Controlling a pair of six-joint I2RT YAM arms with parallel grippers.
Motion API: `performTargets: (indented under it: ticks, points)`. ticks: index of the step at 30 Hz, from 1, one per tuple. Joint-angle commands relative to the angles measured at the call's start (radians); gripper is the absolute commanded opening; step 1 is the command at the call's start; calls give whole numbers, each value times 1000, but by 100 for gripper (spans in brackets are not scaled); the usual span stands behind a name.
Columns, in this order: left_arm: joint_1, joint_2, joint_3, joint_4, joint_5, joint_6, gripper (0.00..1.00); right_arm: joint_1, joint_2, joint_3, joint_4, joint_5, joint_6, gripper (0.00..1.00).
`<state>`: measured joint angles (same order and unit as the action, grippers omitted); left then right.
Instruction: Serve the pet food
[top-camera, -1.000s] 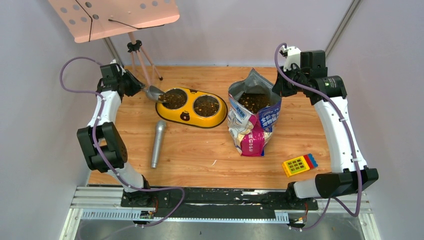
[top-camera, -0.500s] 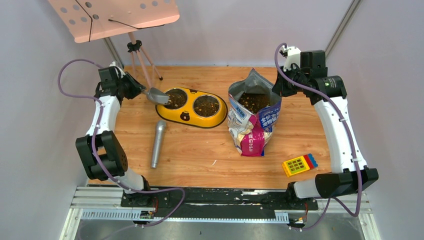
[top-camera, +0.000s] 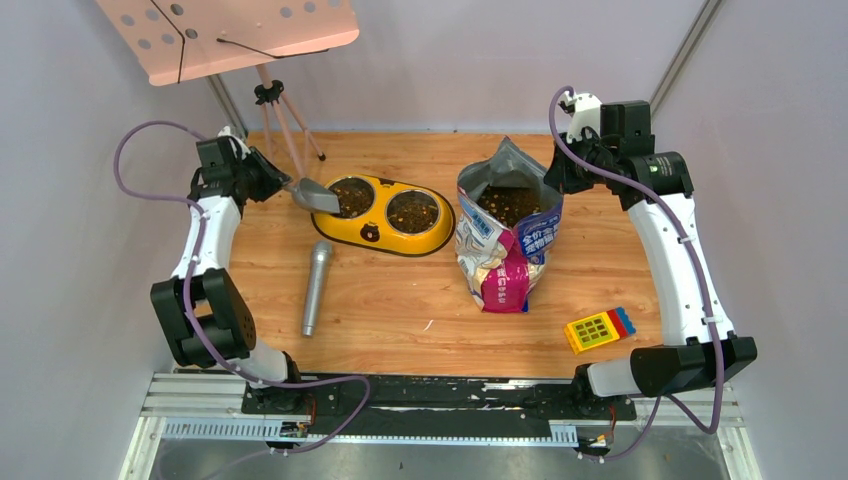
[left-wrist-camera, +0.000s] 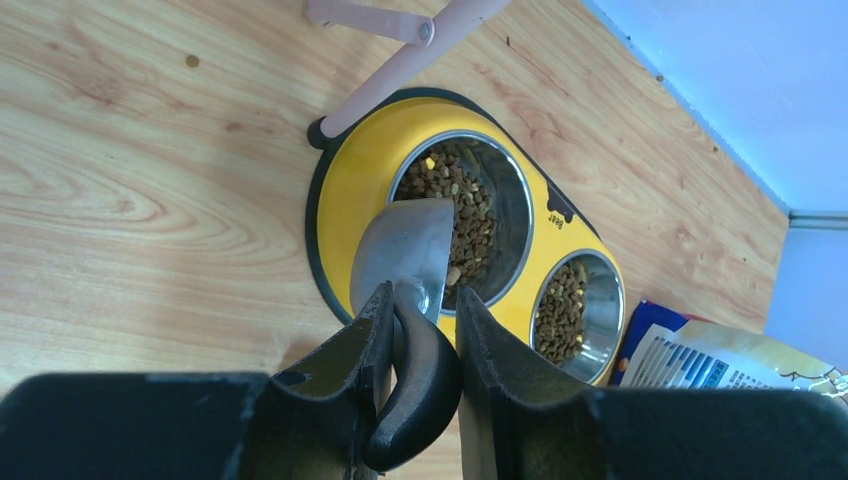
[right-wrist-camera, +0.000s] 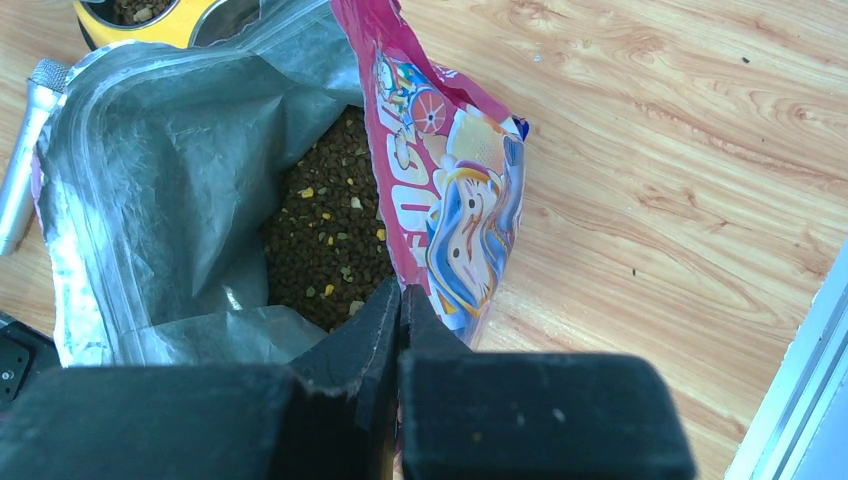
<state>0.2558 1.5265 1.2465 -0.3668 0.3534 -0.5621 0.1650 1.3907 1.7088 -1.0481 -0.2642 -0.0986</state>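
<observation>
Pet food, dark brown kibble, fills the open cat-food bag (top-camera: 505, 262) (right-wrist-camera: 462, 215) and shows inside it (top-camera: 508, 203) (right-wrist-camera: 325, 240). More kibble lies in both bowls (left-wrist-camera: 468, 200) (left-wrist-camera: 565, 310) of the yellow feeder (top-camera: 380, 206) (left-wrist-camera: 350, 190). My left gripper (top-camera: 268, 180) (left-wrist-camera: 420, 295) is shut on the black handle of a grey metal scoop (top-camera: 316, 193) (left-wrist-camera: 405, 250). The scoop's front edge hangs over the left bowl's near rim. My right gripper (top-camera: 556, 180) (right-wrist-camera: 400, 292) is shut on the bag's upper right edge and holds the mouth open.
A silver microphone (top-camera: 317, 285) lies in front of the feeder. A yellow toy calculator (top-camera: 598, 329) sits at the front right. A pink music stand (top-camera: 230, 30) rises at the back left, with one tripod leg (left-wrist-camera: 400, 65) right beside the feeder.
The left arm has drawn slightly toward the front, and the scoop has shifted at the left bowl's rim. The right arm and bag have not moved.
</observation>
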Motion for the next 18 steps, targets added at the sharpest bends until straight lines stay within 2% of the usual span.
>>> performTargets:
  ticks: [1, 5, 9, 11, 14, 16, 18]
  points:
    - [1, -91, 35, 14, -13, 38, 0, 1, -68, 41, 75, -50, 20, 0]
    - [2, -171, 59, -50, 41, 103, 0, 1, -62, 58, 82, -27, 24, 0]
    - [-55, -300, 98, -112, 30, 242, 0, 0, -53, 71, 91, -24, 34, 0]
    - [-75, -352, 126, -141, 50, 263, 0, 0, -42, 87, 91, -23, 34, 0]
    - [-102, -430, 160, -151, 185, 264, 0, 0, -26, 107, 93, -26, 40, 0]
    - [-170, -442, 194, -141, 258, 279, 0, -1, -16, 114, 92, -32, 43, 0]
    - [-265, -407, 293, -171, 366, 320, 0, -1, -5, 122, 93, -32, 47, 0]
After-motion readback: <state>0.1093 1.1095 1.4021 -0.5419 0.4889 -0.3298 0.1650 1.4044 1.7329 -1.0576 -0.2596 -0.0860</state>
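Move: The left hand holds the scoop with its blade over the rim of the left bowl, whose middle lies about 11 cm right, 2 cm ahead and 16 cm below. The right bowl is some 25 cm right and 1 cm back; the microphone 4 cm right, 17 cm back; the food bag roughly 44 cm right, 11 cm back. From the right hand, the left bowl is about 41 cm left, 10 cm ahead and 28 cm below. The left hand raises the scoop about 18 cm from the left bowl, drawing back and right, tilting up. ##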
